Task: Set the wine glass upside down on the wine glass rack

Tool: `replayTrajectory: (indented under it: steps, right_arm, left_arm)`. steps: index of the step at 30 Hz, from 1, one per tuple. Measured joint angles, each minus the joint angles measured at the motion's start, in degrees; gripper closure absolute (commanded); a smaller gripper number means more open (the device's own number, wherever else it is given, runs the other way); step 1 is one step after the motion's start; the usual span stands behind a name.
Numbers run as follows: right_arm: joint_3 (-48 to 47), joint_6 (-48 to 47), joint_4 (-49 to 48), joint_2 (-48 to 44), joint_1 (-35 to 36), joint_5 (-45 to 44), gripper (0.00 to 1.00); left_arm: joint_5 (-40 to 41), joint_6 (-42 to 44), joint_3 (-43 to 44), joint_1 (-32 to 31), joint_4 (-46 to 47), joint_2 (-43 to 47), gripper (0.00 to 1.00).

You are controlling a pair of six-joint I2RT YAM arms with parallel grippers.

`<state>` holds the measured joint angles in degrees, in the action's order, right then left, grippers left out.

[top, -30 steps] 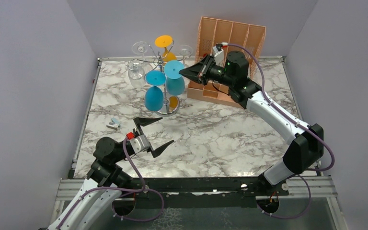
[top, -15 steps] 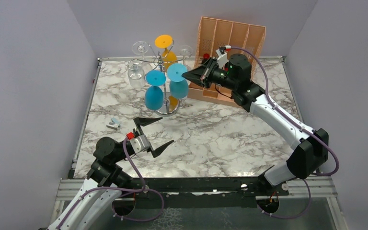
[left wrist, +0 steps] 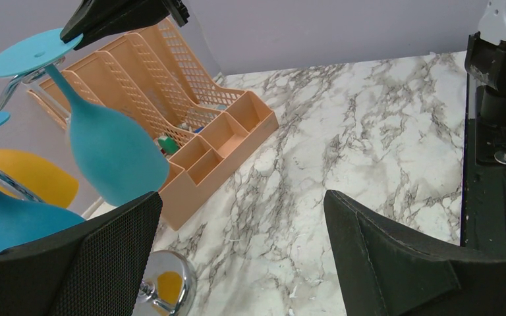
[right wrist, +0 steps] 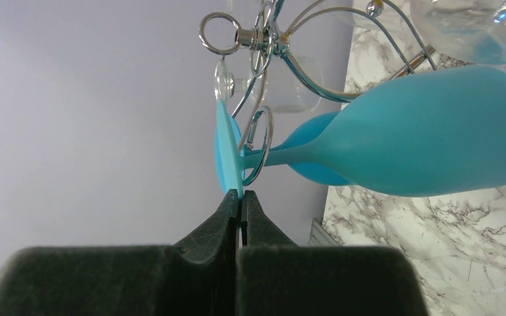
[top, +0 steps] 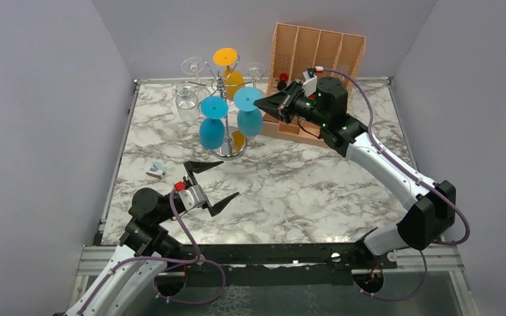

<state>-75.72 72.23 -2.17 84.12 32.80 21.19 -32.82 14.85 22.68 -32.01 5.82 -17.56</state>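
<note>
A teal wine glass hangs bowl-down beside the silver wine glass rack. My right gripper is shut on the rim of its round foot. In the right wrist view its stem crosses one curled arm just under the foot, and the bowl points away. My left gripper stands open well above the near-left table with nothing between its fingers. From the left wrist view I see the held glass and the rack's shiny base.
On the rack hang a second teal glass, an orange glass and clear glasses. An orange slotted organiser stands right behind my right gripper. A small white and blue object lies on the marble at the left.
My right gripper has drawn back to the right and a little down with the teal glass, whose bowl now hangs straighter. The left arm has not moved.
</note>
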Motion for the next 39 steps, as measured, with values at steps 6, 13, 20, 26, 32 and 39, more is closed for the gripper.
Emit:
replayTrajectory:
  steps: [6, 13, 20, 26, 32, 39]
  right_arm:
    - [0.0, 1.05, 2.21, -1.14, 0.0, -2.89, 0.93]
    - [0.0, 1.75, 4.17, -1.31, 0.0, -4.63, 0.88]
    - [0.22, 2.29, 4.26, -1.36, 0.0, -4.83, 0.81]
    - [0.31, 1.95, 5.42, -1.95, 0.0, -5.05, 0.77]
    - [2.01, -0.22, 5.55, -5.03, 0.0, -4.92, 0.59]
    - [4.24, -6.82, 7.87, -11.21, 0.02, -4.83, 0.41]
  left_arm:
    - [0.15, -0.02, 0.0, 0.0, -0.02, -0.07, 0.01]
    - [0.9, -0.02, 0.0, 0.0, -0.04, -0.07, 0.01]
    - [1.22, -0.24, 0.0, 0.0, -0.59, -0.07, 0.01]
    - [2.19, -0.74, 0.0, 0.0, -0.96, 0.09, 0.01]
    - [3.45, -2.58, 0.2, 0.0, -1.25, -0.35, 0.01]
    - [7.41, -6.47, 2.29, 0.0, -1.38, -0.04, 0.01]
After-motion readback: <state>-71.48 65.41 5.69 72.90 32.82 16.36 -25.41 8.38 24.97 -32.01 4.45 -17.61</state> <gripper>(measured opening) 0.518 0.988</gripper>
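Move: The right hand still pinches the rim of the light-blue wine glass's foot. The rack hook around its stem lies about 3 cm left and 1 cm ahead, just below, and the glass's middle some 9 cm beneath the foot. From the hand, the other blue glass hangs roughly 11 cm left and 1 cm back, the clear glass 10 cm ahead and 1 cm left, the yellow glass 14 cm ahead and 8 cm left. From the left hand, the light-blue glass is about 19 cm ahead and 4 cm right. Easing right by about 1 cm and then down by another, with a slight clockwise turn, the right hand leads the wine glass's foot onto the rack hook while its fingers begin to part. They let go of the rim and open to about half as the hand backs off some 4 cm, also right and a little up, away from the rack. Late on, the empty, open left hand starts up, forward and left, about 2 cm. ##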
